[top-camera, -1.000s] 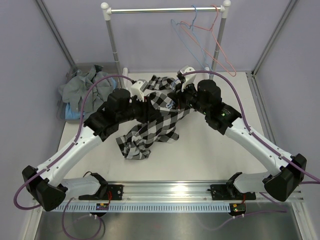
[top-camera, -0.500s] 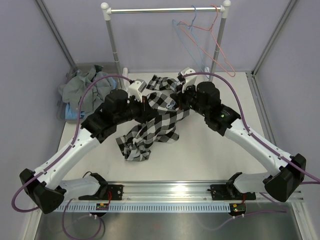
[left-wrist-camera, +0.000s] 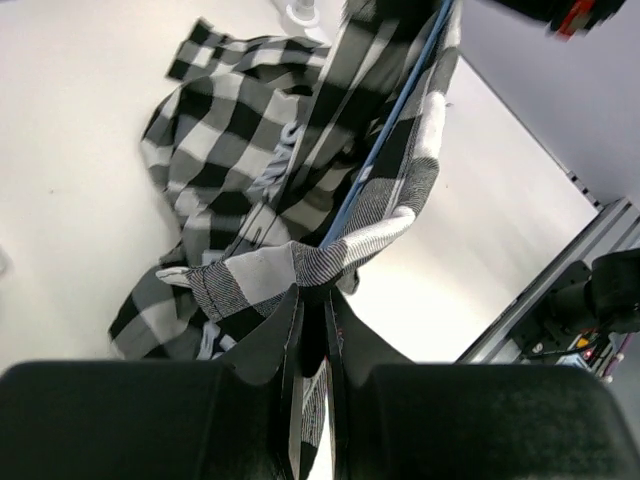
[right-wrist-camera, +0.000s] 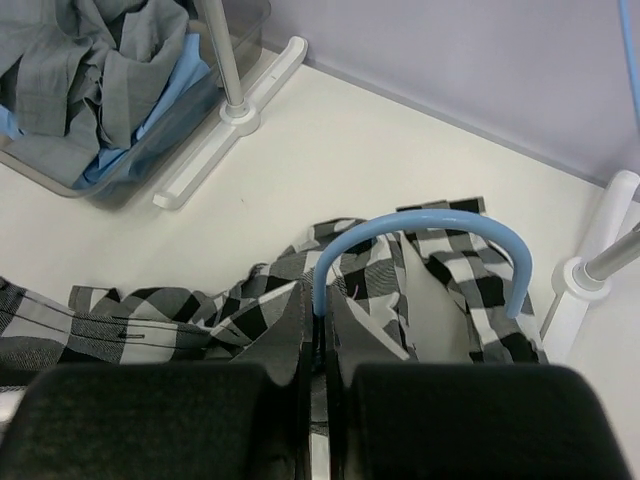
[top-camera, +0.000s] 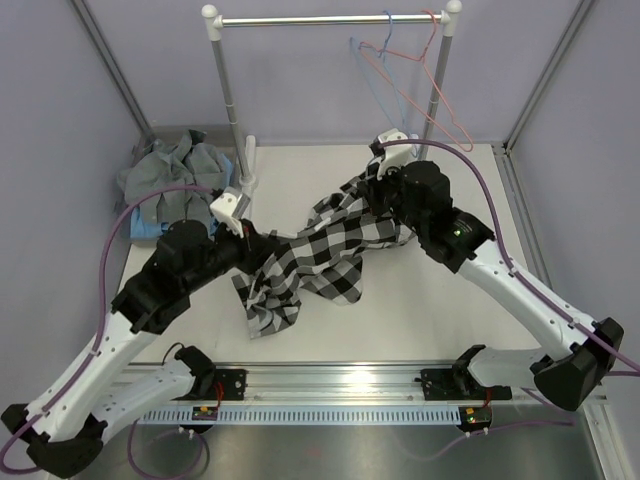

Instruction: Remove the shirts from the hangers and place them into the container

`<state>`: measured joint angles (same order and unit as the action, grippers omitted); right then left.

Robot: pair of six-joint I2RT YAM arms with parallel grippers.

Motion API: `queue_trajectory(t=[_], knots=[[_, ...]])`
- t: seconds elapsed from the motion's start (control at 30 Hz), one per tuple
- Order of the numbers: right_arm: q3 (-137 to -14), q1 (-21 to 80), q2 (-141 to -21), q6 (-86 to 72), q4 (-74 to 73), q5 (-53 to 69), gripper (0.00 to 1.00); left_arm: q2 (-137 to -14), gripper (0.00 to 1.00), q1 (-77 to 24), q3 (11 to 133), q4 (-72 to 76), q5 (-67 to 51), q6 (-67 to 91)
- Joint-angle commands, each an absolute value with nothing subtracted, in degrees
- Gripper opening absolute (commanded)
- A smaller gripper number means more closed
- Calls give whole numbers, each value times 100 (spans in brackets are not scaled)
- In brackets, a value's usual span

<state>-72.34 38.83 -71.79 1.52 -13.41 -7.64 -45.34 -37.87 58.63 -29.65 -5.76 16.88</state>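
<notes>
The black-and-white checked shirt [top-camera: 322,243] hangs stretched between my two grippers over the table's middle. My left gripper [top-camera: 260,243] is shut on a fold of its fabric [left-wrist-camera: 300,265]. My right gripper [top-camera: 373,188] is shut on the hook of a light blue hanger [right-wrist-camera: 420,222], whose wire [left-wrist-camera: 385,125] still runs inside the shirt. The container [top-camera: 127,222] stands at the back left and holds the grey shirt [top-camera: 170,170] and the light blue shirt [top-camera: 150,228]. In the right wrist view the container [right-wrist-camera: 205,90] shows at the upper left.
A silver rack bar [top-camera: 320,20] spans the back, and its left post [top-camera: 232,110] stands beside the container. A blue hanger [top-camera: 372,75] and a pink-red hanger [top-camera: 432,95] hang bare at the bar's right end. The rack's white foot [right-wrist-camera: 225,125] lies beside the container.
My left gripper has closed on the checked shirt and drawn back to the left and toward the near edge, pulling the cloth taut. My right gripper has shifted slightly back and right with the hanger.
</notes>
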Motion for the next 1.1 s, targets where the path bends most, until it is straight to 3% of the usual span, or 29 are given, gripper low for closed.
queue_trajectory(t=[0.0, 0.3, 0.57, 0.63, 0.67, 0.77, 0.87, 1.07], knots=[[-7708, 3762, -6786, 115, -1555, -1371, 0, -4140, 0, -3788, 5494, -3216, -168, 1547], [-8086, 3753, -6496, -246, -1986, -1512, 0, -3771, 0, -3788, 4826, -3270, -527, 1836], [-7945, 3753, -6214, -378, -1723, -809, 0, -3919, 3, -3797, 4623, -3112, -868, 2056], [-7876, 3753, -6205, -361, -1670, -774, 0, -4016, 21, -3797, 4719, -3067, -1098, 2057], [-7831, 3762, -6196, -334, -1653, -756, 0, -4051, 48, -3797, 4789, -3067, -1212, 2004], [-7656, 3762, -6188, -246, -1600, -694, 0, -3982, 80, -3797, 5053, -3085, -1204, 1820], [-7296, 3762, -6144, -158, -1460, -685, 0, -3797, 90, -3788, 5377, -3225, -1265, 1566], [-6917, 3753, -6108, -88, -1257, -528, 0, -3735, 90, -3788, 5677, -3498, -1642, 1213]])
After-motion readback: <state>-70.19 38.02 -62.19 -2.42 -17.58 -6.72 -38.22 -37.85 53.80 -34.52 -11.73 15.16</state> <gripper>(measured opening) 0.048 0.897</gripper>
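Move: My left hand pinches an edge of the checkered shirt. The blue hanger runs inside the shirt towards my right hand, its middle about 6 cm ahead and 9 cm right of my left hand, at about its height. The shirt's loose part lies roughly 20 cm below, 5 cm right and 2 cm ahead; the container is some 22 cm ahead and 25 cm left, also about 20 cm lower. From my right hand, which grips the hanger's neck, the hanger's middle is about 6 cm back, 8 cm left and slightly below. I pull the pinched shirt edge down about 8 cm and a little back with my left hand, while my right hand keeps its pinch on the hanger and lifts it some 6 cm, drawing back and right. At the bottom my left fingers open wide and let go of the cloth, then that hand rises about 5 cm, empty; my right hand sinks about 4 cm again. ##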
